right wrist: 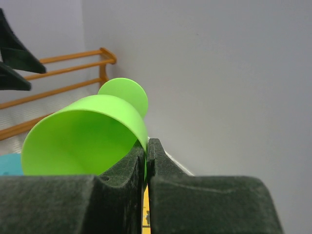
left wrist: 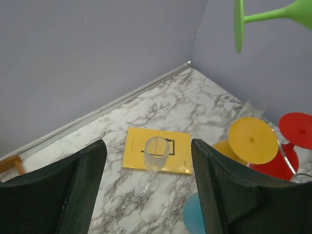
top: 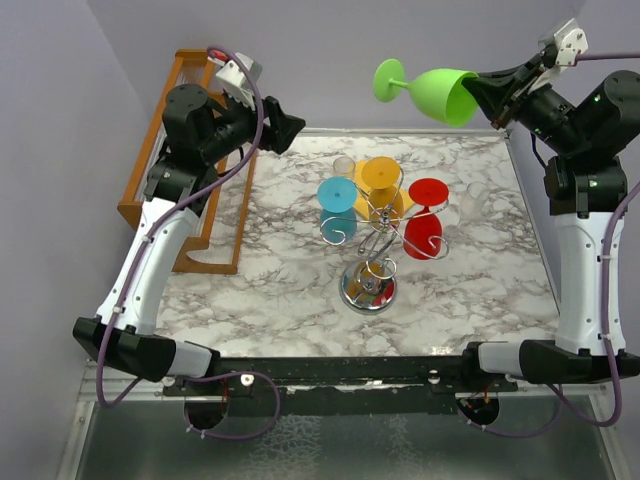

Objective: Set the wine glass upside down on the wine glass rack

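Note:
My right gripper [top: 478, 92] is shut on the rim of a green wine glass [top: 440, 92]. It holds the glass on its side, high above the table's back right, foot pointing left. In the right wrist view the fingers [right wrist: 146, 146] pinch the bowl's wall [right wrist: 83, 136]. The chrome wire wine glass rack [top: 372, 250] stands mid-table on a round mirror base [top: 368, 288]. Blue [top: 337, 205], yellow [top: 380, 178] and red [top: 425, 215] glasses hang on it upside down. My left gripper [top: 290, 128] is open and empty, up at the back left. The green glass's foot shows in the left wrist view [left wrist: 239, 24].
A clear glass [left wrist: 156, 156] stands by a yellow pad [left wrist: 180, 158] behind the rack. Another clear glass [top: 476, 195] stands to the right of the rack. An orange wooden slatted rack [top: 190, 160] lies along the left wall. Walls close the back and both sides.

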Available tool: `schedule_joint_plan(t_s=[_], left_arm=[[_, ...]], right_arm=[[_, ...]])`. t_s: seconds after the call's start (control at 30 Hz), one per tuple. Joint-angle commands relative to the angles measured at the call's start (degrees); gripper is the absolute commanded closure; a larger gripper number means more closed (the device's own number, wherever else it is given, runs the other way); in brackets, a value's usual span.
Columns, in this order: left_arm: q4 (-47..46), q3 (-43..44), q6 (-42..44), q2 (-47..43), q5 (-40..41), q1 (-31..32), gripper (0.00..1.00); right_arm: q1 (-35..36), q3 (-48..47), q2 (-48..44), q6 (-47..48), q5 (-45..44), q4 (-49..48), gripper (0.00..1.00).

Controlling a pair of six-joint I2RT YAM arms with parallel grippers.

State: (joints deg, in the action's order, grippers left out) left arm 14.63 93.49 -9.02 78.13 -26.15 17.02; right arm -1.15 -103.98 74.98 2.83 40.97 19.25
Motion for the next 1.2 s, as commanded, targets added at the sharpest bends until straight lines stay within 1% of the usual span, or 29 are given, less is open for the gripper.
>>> schedule_joint_plan(t_s=[0.0, 0.17, 0.37, 0.47, 0.6, 0.83, 0.97, 1.17], left_arm=[[-3.1, 4.7, -5.3, 1.9, -3.8, 3.4, 0.27], [-1.8, 8.6, -6.9, 4.6, -3.0, 8.6, 0.27], [-0.2, 12.8, -8.5, 7.9, 0.3, 11.8, 0.27], [0.1, 13.8, -9.5, 9.2, 1.9, 12.7, 0.28], [0.4, 15.1, -10.3, 11.0, 2.9, 13.3, 0.37], [0.6, 16.3, -10.5, 12.5, 3.8, 13.4, 0.63], [0.3, 16.4, -10.7, 13.0, 3.4, 13.4, 0.75], [-0.1, 16.3, -10.6, 13.1, 3.3, 13.4, 0.83]], right_arm=[[1.7, 0.4, -1.4, -7.5, 7.3, -5.2, 0.99], [4.8, 1.1, -1.9, -7.1, 5.6, -4.4, 0.99], [6.4, 1.6, -1.8, -6.0, 4.8, -3.7, 0.99], [6.6, 2.1, -1.7, -5.7, 4.8, -3.6, 0.99], [6.9, 2.5, -1.6, -5.5, 5.6, -3.5, 0.99], [7.0, 2.7, -1.8, -4.6, 5.2, -3.3, 0.99], [7.1, 2.9, -1.6, -4.4, 5.3, -3.3, 0.99], [7.1, 3.6, -1.6, -4.3, 5.4, -3.4, 0.99]])
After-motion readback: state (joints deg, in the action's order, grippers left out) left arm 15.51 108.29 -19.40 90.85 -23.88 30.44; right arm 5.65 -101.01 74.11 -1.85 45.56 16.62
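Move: The foot of the green wine glass, held bowl-first in the right gripper, is about 17 cm to the left hand's right, 6 cm ahead and 5 cm above. Yellow and blue glasses hang on the rack roughly 20 cm lower: yellow 18 cm right and 3 cm back, blue 9 cm right and 7 cm back. From the right hand, the open left gripper is some 31 cm left, 4 cm back and 6 cm lower. The left fingers close around the near rim of the green wine glass's foot: the hand swings right about 11 cm, first easing back and up, then slightly forward and down as it turns clockwise some 10 degrees. The right hand keeps its grip on the bowl, brings the glass about 5 cm left and 3 cm back towards it, turning slightly counter-clockwise, then holds still. ##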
